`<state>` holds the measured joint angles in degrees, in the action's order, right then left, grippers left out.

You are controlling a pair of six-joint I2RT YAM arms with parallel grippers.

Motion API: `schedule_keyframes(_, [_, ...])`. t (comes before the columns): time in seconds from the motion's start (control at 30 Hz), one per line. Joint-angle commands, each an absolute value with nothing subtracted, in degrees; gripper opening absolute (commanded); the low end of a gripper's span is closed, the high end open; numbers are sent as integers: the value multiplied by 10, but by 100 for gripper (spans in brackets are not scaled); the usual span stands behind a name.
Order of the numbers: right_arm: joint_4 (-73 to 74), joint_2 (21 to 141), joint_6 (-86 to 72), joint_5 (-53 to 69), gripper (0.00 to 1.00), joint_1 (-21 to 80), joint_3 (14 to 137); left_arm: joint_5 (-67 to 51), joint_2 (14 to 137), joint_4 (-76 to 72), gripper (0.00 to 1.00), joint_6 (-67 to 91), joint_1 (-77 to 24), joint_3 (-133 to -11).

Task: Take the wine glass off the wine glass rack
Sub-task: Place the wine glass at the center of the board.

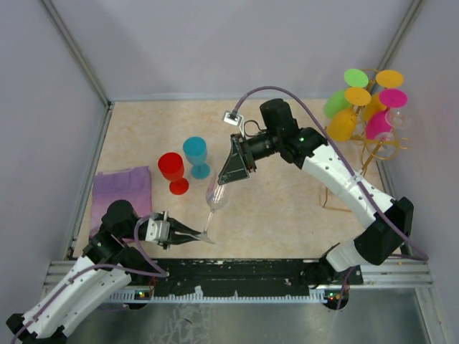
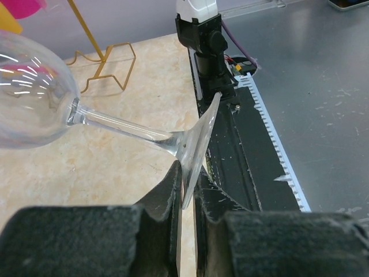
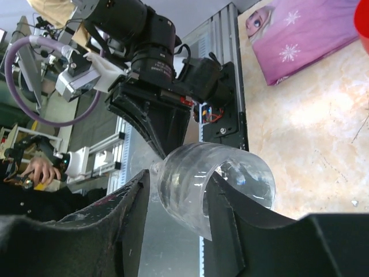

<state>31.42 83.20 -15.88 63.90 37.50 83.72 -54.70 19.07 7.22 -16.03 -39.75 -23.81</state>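
Note:
A clear wine glass point(image 1: 217, 195) hangs tilted over the table's near middle, away from the rack. My left gripper point(image 1: 197, 235) is shut on the edge of its round foot; the left wrist view shows the foot pinched between the gripper's point(image 2: 187, 173) pads, with the stem point(image 2: 115, 124) running off to the left. My right gripper point(image 3: 177, 176) straddles the bowl's rim, partly closed. One finger sits against the glass and a slim gap shows at the other. The gold wire wine glass rack point(image 1: 391, 147) stands at the far right.
Several coloured glasses point(image 1: 344, 122) hang from the rack, green, orange and pink. A red cup point(image 1: 172, 168) and a blue cup point(image 1: 195, 154) stand left of centre. A purple cloth point(image 1: 122, 190) lies at the left. Grey walls close in the table.

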Motion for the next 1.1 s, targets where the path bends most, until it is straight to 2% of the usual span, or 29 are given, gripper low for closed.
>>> schedule_keyframes(0.0, [353, 834, -126, 687, 40, 389, 858, -516, 188, 74, 0, -186, -399, -263])
schedule_keyframes(0.2, [363, 837, -123, 692, 24, 391, 863, -497, 189, 97, 0, -193, -399, -270])
schedule_keyframes(0.4, [359, 830, -126, 663, 0, 393, 863, -481, 186, 119, 1, -195, -399, -276])
schedule_keyframes(0.47, [357, 826, -126, 647, 0, 396, 865, -479, 187, 122, 3, -193, -399, -278])
schedule_keyframes(0.57, [355, 818, -126, 623, 0, 399, 868, -474, 186, 126, 11, -192, -399, -283])
schedule_keyframes(0.63, [353, 811, -125, 610, 0, 401, 870, -472, 185, 127, 19, -190, -399, -285])
schedule_keyframes(0.73, [356, 802, -120, 582, 0, 403, 874, -470, 182, 128, 38, -189, -399, -291])
schedule_keyframes(0.77, [361, 799, -118, 563, 0, 405, 876, -468, 180, 129, 53, -186, -399, -292])
schedule_keyframes(0.8, [368, 796, -111, 543, 0, 408, 879, -462, 178, 126, 62, -181, -399, -293])
schedule_keyframes(0.9, [395, 795, -91, 491, 0, 416, 891, -451, 166, 121, 78, -165, -399, -293])
schedule_keyframes(1.0, [404, 792, -80, 450, 0, 427, 898, -438, 153, 120, 81, -163, -399, -293])
schedule_keyframes(1.03, [404, 791, -78, 431, 0, 432, 899, -429, 149, 119, 85, -160, -399, -293])
schedule_keyframes(1.07, [404, 789, -73, 407, 0, 438, 900, -413, 146, 114, 96, -153, -399, -294])
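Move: The clear wine glass slants between the hands. Its middle lies about 5 cm back, 2 cm left and 6 cm below the right hand, whose half-open fingers are at the rim. The left hand holds its foot, with the glass's middle some 5 cm ahead, 3 cm right and 4 cm above. From the right hand, the red glass stands some 19 cm ahead and 15 cm left, the blue one 24 cm ahead and 8 cm left, both about 22 cm lower. The right fingers shut on the rim of the clear glass and pinch its wall, one finger inside the bowl, the hand easing back about 1 cm. Only then do the left fingers spread wide and let go of the foot, that hand shifting some 2 cm forward and, after a small dip, up. Keeping its pinch, the right hand comes forward again, sinks about 2 cm and tips its fingers roughly 10 degrees further down. ##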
